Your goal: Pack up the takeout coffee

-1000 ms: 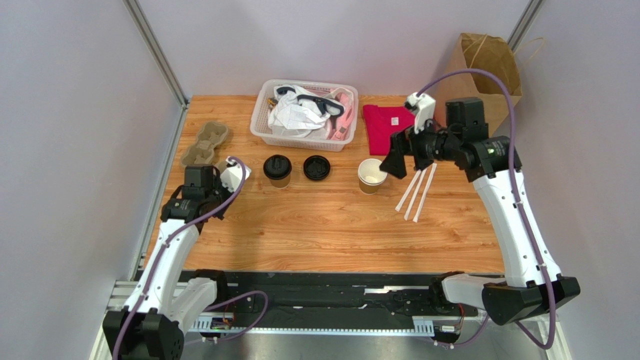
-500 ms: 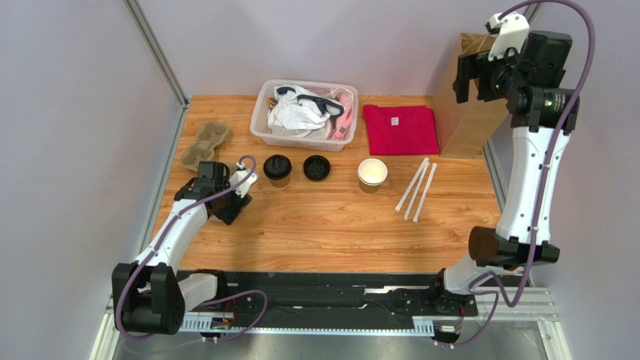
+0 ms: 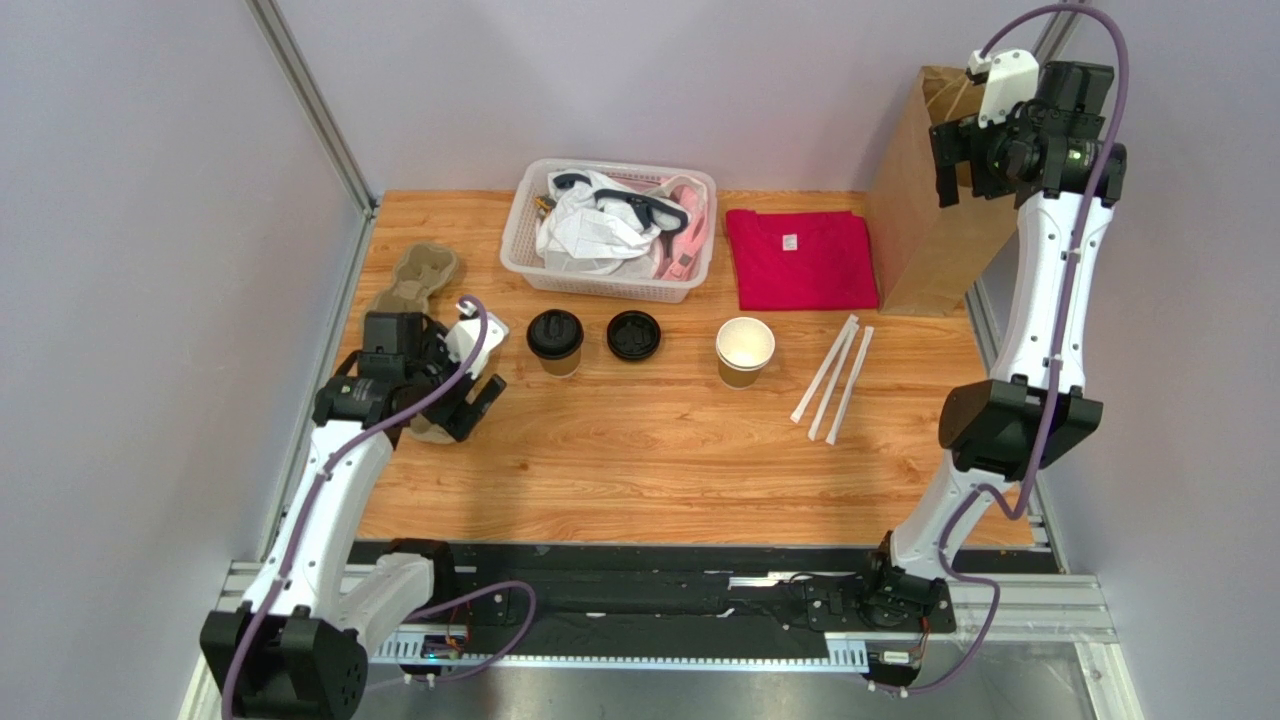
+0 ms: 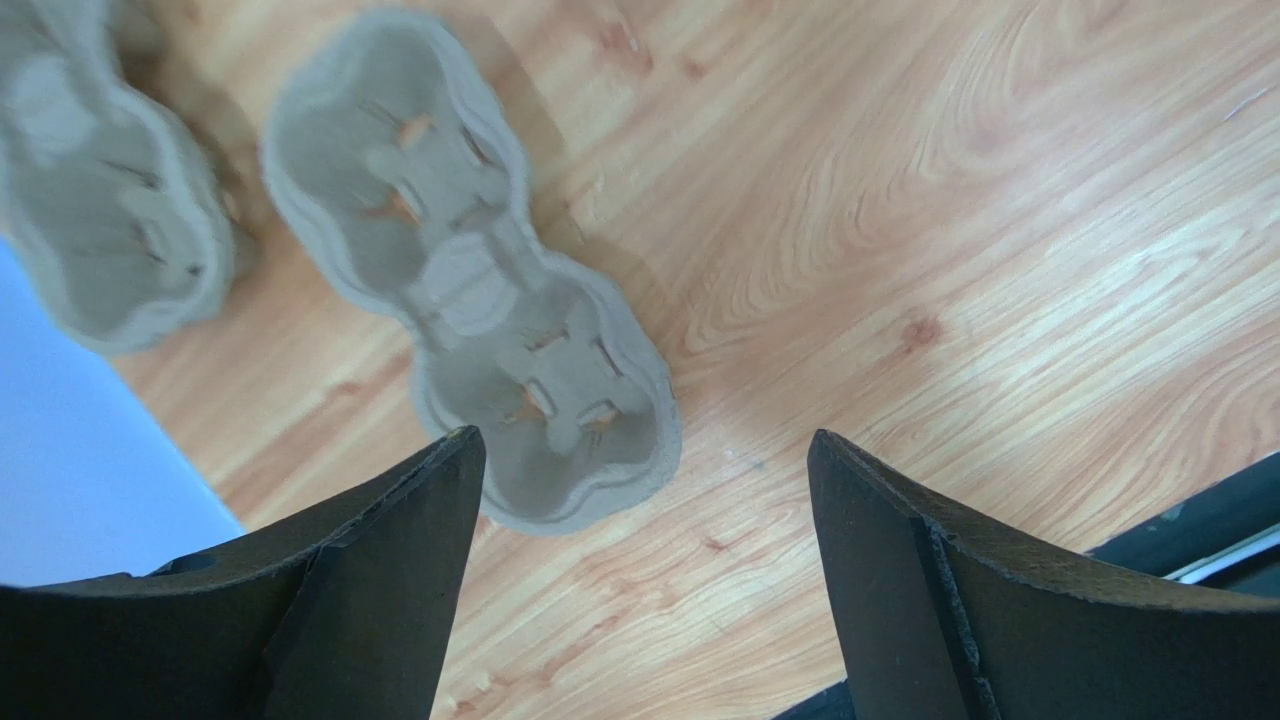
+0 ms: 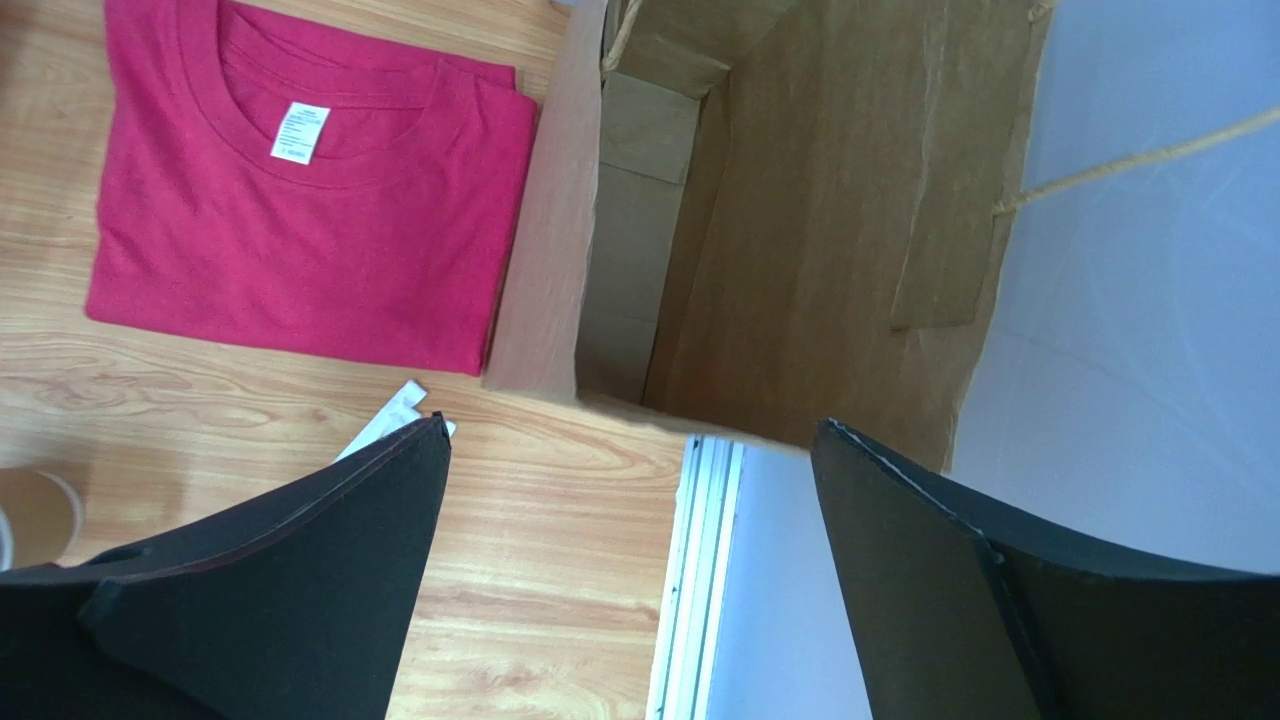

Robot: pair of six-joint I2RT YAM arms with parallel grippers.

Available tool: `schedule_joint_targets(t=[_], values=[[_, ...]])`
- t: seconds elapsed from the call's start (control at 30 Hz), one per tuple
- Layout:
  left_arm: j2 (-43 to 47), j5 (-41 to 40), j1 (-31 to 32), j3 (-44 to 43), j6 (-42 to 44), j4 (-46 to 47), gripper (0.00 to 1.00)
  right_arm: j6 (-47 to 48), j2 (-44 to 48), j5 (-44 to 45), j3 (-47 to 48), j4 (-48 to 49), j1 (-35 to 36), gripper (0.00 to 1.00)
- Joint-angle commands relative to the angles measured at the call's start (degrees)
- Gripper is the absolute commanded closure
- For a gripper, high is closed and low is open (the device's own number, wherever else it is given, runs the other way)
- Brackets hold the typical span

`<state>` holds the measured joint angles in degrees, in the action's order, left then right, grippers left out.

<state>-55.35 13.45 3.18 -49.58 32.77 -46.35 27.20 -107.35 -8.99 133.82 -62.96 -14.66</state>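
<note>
The takeout coffee [image 3: 555, 339], a brown paper cup with a black lid, stands left of centre on the wooden table. My left gripper [image 3: 473, 405] hangs open to its left with nothing between its fingers, just over a grey pulp cup tray [image 4: 466, 285]; in the left wrist view the gripper [image 4: 643, 438] frames that tray's near end. A second tray [image 3: 422, 275] lies further back. My right gripper [image 3: 950, 162] is raised, open and empty, over the brown paper bag [image 3: 932, 210]. The right wrist view has the gripper [image 5: 631, 425] looking down into the open bag [image 5: 781, 225].
A loose black lid [image 3: 633, 335] and an open paper cup [image 3: 745, 348] stand right of the coffee. White straws [image 3: 834, 375] lie beside a folded red shirt [image 3: 801, 258]. A white basket [image 3: 528, 240] of clutter sits at the back. Walls close in left and right.
My left gripper has opened; one cup tray now lies under it, apart from the other. My right arm rose from the open cup to above the bag.
</note>
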Motion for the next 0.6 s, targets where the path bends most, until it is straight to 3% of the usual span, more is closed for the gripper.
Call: schedule_joint_targets(t=[0.0,0.23,0.33,0.37,0.43,0.47,0.53,0.57], values=[[3.32,4.21,-0.37,-4.99,-2.45,-4.36,0.12,3.99,-2.51,0.3,3.11,4.42,0.15,0.06],[4.9,3.69,-0.37,-9.82,-3.42,-5.95,0.12,7.42,-4.1,-2.87,0.75,5.3,0.94,0.24],[5.43,2.81,-0.37,-11.23,-3.42,-6.21,0.12,8.57,-3.83,-2.87,-1.01,5.65,0.86,0.38],[5.6,2.72,-0.37,-11.67,-3.59,-6.12,0.12,8.66,-3.66,-2.87,-1.36,5.74,0.94,0.49],[5.87,2.72,-0.37,-12.72,-4.03,-5.86,0.12,9.36,-3.31,-3.22,-1.37,5.39,0.86,0.61],[5.78,2.89,-0.37,-13.08,-4.21,-5.69,0.12,9.71,-3.13,-3.4,-1.37,5.13,0.86,0.73],[5.78,3.07,-0.37,-14.04,-4.12,-5.68,0.12,10.41,-2.78,-3.14,-1.28,4.95,0.86,0.85],[5.7,2.81,-0.28,-14.22,-4.04,-5.42,0.12,10.76,-2.78,-2.79,-1.11,4.95,0.86,0.99]])
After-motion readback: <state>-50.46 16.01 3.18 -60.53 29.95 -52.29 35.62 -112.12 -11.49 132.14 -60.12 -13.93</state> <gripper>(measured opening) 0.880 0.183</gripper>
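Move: The near-left corner of the paper bag's rim is some 3 cm ahead of the open right hand, level sideways and about 5 cm lower, with the bag's opening centred 15 cm ahead and 7 cm right. The red shirt lies about 13 cm ahead, 19 cm left; the straws 11 cm back, 17 cm left, both some 32 cm down. From the left hand the rim corner is roughly 24 cm ahead, 74 cm right and 16 cm up, the tray 7 cm ahead, 2 cm left and 10 cm down. The right hand sinks about 4 cm and eases forward some 3 cm onto the near-left corner of the paper bag's rim, turning slightly counter-clockwise, slowing as its fingers go from wide open to nearly shut on the paper there. Meanwhile the left hand, already clear of the tray, rises about 8 cm with its fingers staying open and tips up a little, leaving the tray below. ##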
